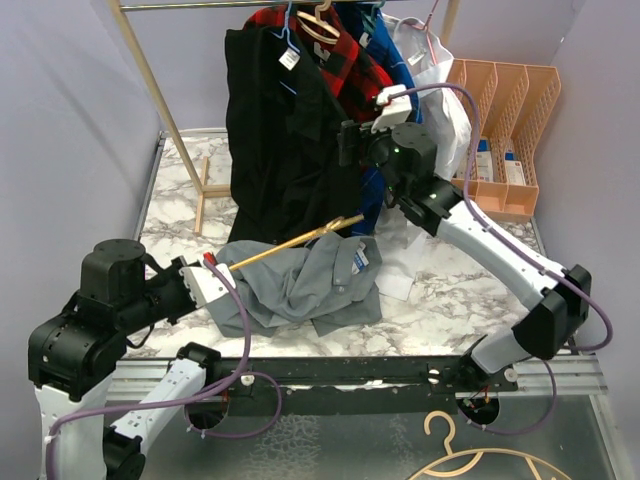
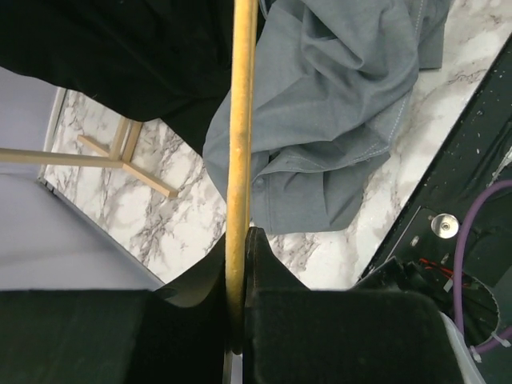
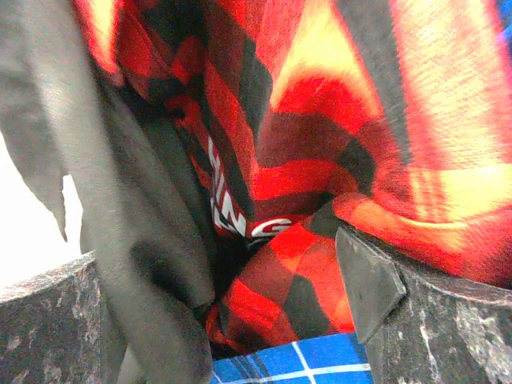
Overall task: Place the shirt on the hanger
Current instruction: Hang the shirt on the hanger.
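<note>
The light-grey shirt (image 1: pixel 300 282) lies crumpled on the marble table in front of the left arm; in the left wrist view the shirt (image 2: pixel 336 120) fills the upper right. The thin yellow-gold hanger (image 1: pixel 295 240) slants over it from lower left to upper right. My left gripper (image 1: pixel 213 277) is shut on the hanger's near end, and the hanger (image 2: pixel 241 144) slants up and to the right from the left gripper (image 2: pixel 238 260). My right gripper (image 1: pixel 346 143) is raised among the hanging clothes and stands open. The right gripper (image 3: pixel 232 308) has red plaid cloth (image 3: pixel 320 160) between its spread fingers.
A black garment (image 1: pixel 275 130) and a red plaid shirt (image 1: pixel 335 55) hang from the wooden rack (image 1: pixel 150 80) at the back. An orange file organiser (image 1: pixel 505 110) stands back right. A pale tan hanger (image 1: pixel 470 460) lies below the table's front edge. The rack's foot (image 2: pixel 120 156) rests on the table.
</note>
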Motion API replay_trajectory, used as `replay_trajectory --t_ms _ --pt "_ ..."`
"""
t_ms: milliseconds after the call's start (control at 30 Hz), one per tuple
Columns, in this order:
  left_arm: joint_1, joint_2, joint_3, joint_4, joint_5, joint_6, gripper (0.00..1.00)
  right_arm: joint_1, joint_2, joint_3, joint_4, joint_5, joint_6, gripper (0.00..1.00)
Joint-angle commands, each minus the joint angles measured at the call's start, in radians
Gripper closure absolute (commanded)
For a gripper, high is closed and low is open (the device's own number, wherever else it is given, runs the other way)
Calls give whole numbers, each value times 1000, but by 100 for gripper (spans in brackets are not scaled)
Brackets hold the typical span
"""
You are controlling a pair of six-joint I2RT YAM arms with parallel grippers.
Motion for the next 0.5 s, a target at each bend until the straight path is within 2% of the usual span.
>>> replay_trajectory --t_ms 0,100,200,267,333,467 --pt "-17 6 -20 36 53 -3 100 -3 -70 32 -55 -94 -14 1" --pt "-20 21 -47 37 86 -1 100 -2 -98 58 -109 -206 2 0" --pt "-22 39 -67 38 122 -11 100 -2 -230 -6 -86 -390 30 0" --pt "-24 53 -71 40 141 -21 100 -2 -340 -78 -82 -451 26 0" --pt "-24 60 -74 41 147 -22 100 -2 -444 -154 -129 -472 -4 0" --pt "-25 70 -90 42 154 -12 100 -2 -608 -344 -332 -441 -18 0"
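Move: The grey shirt lies crumpled on the table, its middle roughly 9 cm ahead, 14 cm right and 31 cm below the left hand, which already holds the yellow hanger by one end. From the open right hand, up among the hanging clothes, that shirt is about 22 cm back, 14 cm left and 33 cm down. The black garment hangs some 11 cm left of the right hand and 2 cm ahead; the red plaid shirt about 7 cm straight ahead, slightly higher; the blue checked shirt 6 cm ahead, 6 cm right and 10 cm lower. The right hand pulls out from between the black garment and the red plaid shirt, first rising and then drawing quickly back, some 13 cm back and 8 cm up in all, coming free of the cloth with its fingers wide open while it turns about 20 degrees counter-clockwise. The left hand keeps its grip on the hanger and sinks about 3 cm while easing a little right, tipping its fingers down by roughly 10 degrees so that the hanger's far end dips towards the collar of the grey shirt. ##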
